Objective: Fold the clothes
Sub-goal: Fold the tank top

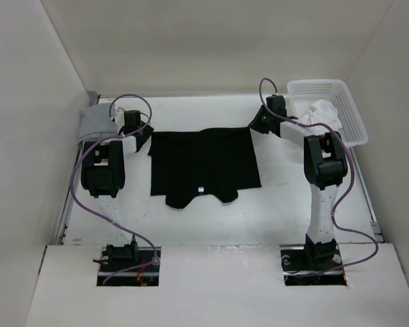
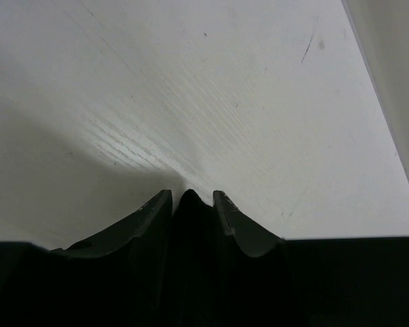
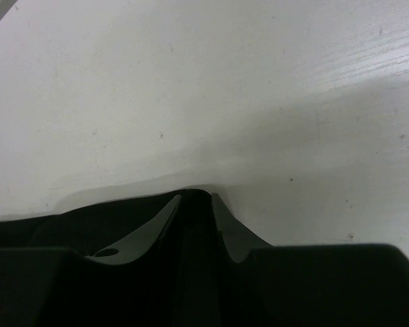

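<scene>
The clothes (image 1: 204,167), one black garment with a tiny white label near its front hem, lie spread flat on the white table (image 1: 211,221). My left gripper (image 1: 148,138) is at the garment's far left corner. In the left wrist view the left gripper (image 2: 191,195) is part open around a peak of black fabric (image 2: 189,214). My right gripper (image 1: 253,125) is at the far right corner. In the right wrist view the right gripper (image 3: 195,197) is slightly open around the garment's edge (image 3: 109,218), which runs off to the left.
A white plastic basket (image 1: 355,117) holding a white cloth (image 1: 322,110) stands at the back right. A small grey cloth (image 1: 95,121) lies at the back left beside the left arm. White walls enclose the table on three sides.
</scene>
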Controlling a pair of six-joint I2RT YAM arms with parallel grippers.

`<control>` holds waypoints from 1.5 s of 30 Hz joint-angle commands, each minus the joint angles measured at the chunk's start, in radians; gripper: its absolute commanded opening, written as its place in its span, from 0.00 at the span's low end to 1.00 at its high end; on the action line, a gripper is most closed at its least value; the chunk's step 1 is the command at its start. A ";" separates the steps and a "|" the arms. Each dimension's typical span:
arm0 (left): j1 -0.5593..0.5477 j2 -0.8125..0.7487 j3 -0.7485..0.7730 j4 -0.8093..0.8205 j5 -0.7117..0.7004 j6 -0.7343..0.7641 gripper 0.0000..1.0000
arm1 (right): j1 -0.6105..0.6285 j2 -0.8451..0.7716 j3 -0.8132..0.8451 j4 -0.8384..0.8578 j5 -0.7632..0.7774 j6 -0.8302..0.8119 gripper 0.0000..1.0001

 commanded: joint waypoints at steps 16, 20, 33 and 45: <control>0.001 0.022 0.053 0.038 -0.012 0.015 0.23 | 0.005 0.022 0.059 0.008 -0.001 -0.019 0.27; -0.004 0.015 0.052 0.040 -0.012 0.018 0.18 | 0.007 0.027 0.065 0.004 -0.001 -0.020 0.25; -0.010 0.027 0.049 0.040 -0.001 0.012 0.17 | 0.023 0.042 0.077 -0.006 -0.007 -0.022 0.27; -0.010 0.024 0.033 0.037 0.011 0.026 0.00 | 0.028 0.039 0.076 -0.004 -0.001 -0.017 0.05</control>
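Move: The tank top's far left corner already sits between my left fingers, its tip about 1 cm ahead and 1 cm below. The tank top's middle is some 21 cm right of that hand and 14 cm back; the gray cloth lies 20 cm left, 3 cm farther out. The far right corner is likewise about 1 cm ahead of my right hand and 1 cm below, with the white basket 30 cm right, 6 cm farther out. I ease my left hand about 1 cm forward over the tank top's corner, then hold it there and shut its partly open fingers completely. My right hand waits over its own corner, then slides roughly 1 cm left along the far edge and nearly as much down, closing to a near-full pinch on the black fabric. Both wrists keep their angle. ##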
